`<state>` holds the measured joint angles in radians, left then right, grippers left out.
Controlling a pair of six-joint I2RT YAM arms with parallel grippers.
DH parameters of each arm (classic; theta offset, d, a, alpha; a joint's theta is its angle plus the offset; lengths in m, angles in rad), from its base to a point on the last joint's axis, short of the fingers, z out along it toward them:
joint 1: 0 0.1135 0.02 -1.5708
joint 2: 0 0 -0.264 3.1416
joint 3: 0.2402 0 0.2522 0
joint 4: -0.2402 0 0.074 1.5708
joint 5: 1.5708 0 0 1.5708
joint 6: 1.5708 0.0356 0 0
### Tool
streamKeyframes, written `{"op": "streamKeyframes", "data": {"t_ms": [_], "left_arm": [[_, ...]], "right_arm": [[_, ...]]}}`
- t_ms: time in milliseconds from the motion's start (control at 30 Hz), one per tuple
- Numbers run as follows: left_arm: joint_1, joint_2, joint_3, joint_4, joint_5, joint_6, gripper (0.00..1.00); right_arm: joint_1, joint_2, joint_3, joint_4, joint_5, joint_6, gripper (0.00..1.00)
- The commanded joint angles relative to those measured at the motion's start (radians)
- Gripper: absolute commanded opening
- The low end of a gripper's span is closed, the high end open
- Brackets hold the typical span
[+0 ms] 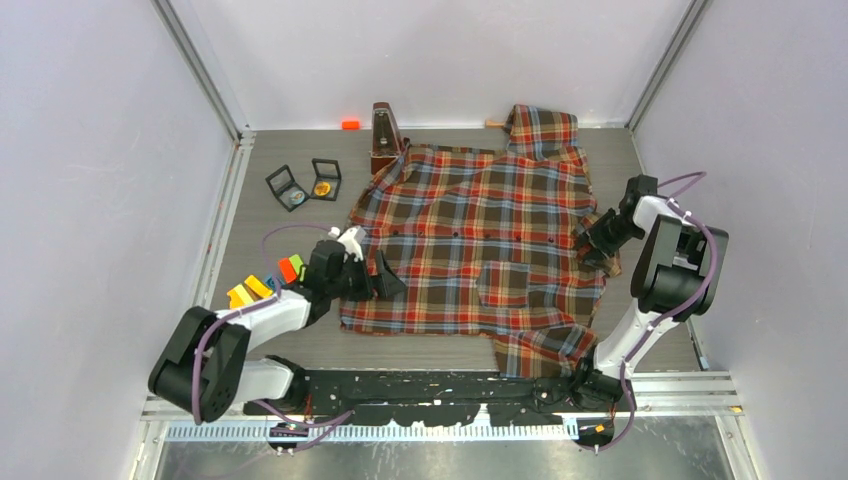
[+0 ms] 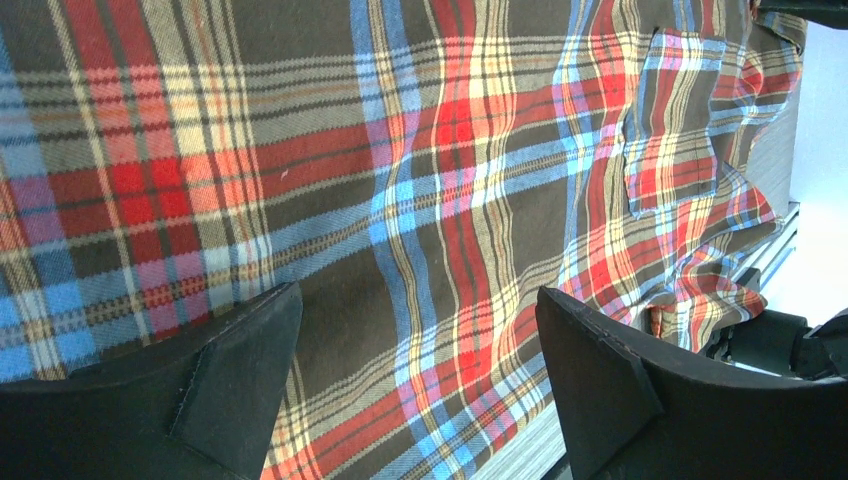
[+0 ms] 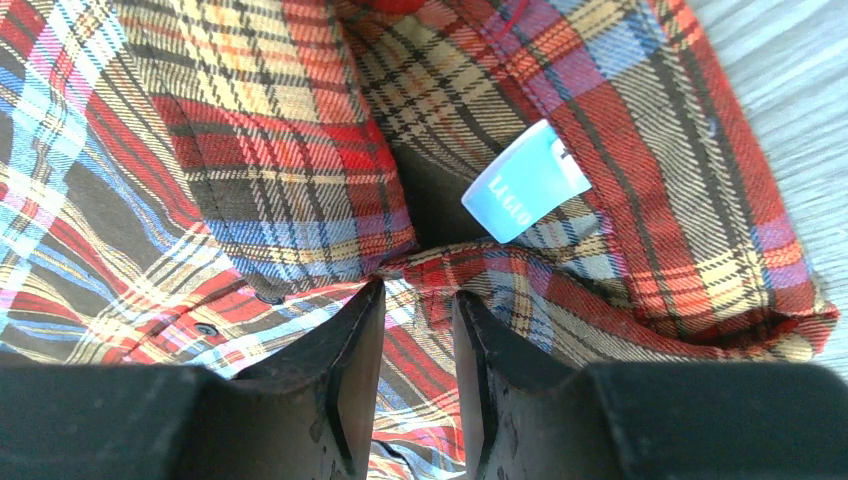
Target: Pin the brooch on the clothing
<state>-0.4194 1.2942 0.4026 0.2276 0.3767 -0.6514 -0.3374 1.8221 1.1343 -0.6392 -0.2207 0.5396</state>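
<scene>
The clothing point(image 1: 480, 240), a plaid shirt in red, brown and light blue, lies spread flat on the grey table, collar towards the right. My left gripper point(image 1: 375, 268) hovers over its left hem, and the left wrist view shows that gripper point(image 2: 420, 310) wide open above the flat fabric point(image 2: 420, 150) with nothing held. At the collar my right gripper point(image 1: 592, 240) has its jaws drawn narrow, with a bunched fold of the shirt point(image 3: 250, 130) caught at that gripper's point(image 3: 418, 290) tips. Two small open black cases point(image 1: 287, 187) point(image 1: 323, 180) each hold a round piece; which is the brooch I cannot tell.
A blue neck label point(image 3: 525, 180) shows inside the collar. A brown wooden object point(image 1: 383, 135) stands at the shirt's far left corner, an orange block point(image 1: 350, 124) behind it. Coloured blocks point(image 1: 265, 282) lie beside my left arm. Walls close in the table's sides and back.
</scene>
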Motion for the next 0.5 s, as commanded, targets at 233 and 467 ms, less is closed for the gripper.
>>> {"op": "streamKeyframes", "data": {"t_ms": [233,467], "left_arm": [[-0.010,-0.291,-0.084,-0.296,-0.036,-0.002,0.91],[-0.009,-0.485,0.077,-0.572,-0.043,0.046,0.98]], "right_arm": [[-0.032,-0.077,-0.038,-0.010,0.171,-0.050,0.43],[0.046,-0.186,0.040,-0.082,0.174,-0.089,0.68]]}}
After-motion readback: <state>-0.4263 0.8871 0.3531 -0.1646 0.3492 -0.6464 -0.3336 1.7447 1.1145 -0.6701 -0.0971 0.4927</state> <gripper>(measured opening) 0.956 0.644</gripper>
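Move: The right hand already has a sleeve fold between its fingertips; the nearest shirt button is about 8 cm to its left, level with it, and the pocket some 19 cm left and 9 cm back. For the left hand, low over the shirt, the near-left hem corner lies about 11 cm back, 12 cm left and 2 cm below; the toy bricks are some 27 cm left and 3 cm back. Right hand drags its fold 2 cm rightward, then opens; wide-open left sweeps 6 cm back-left, rising late. ##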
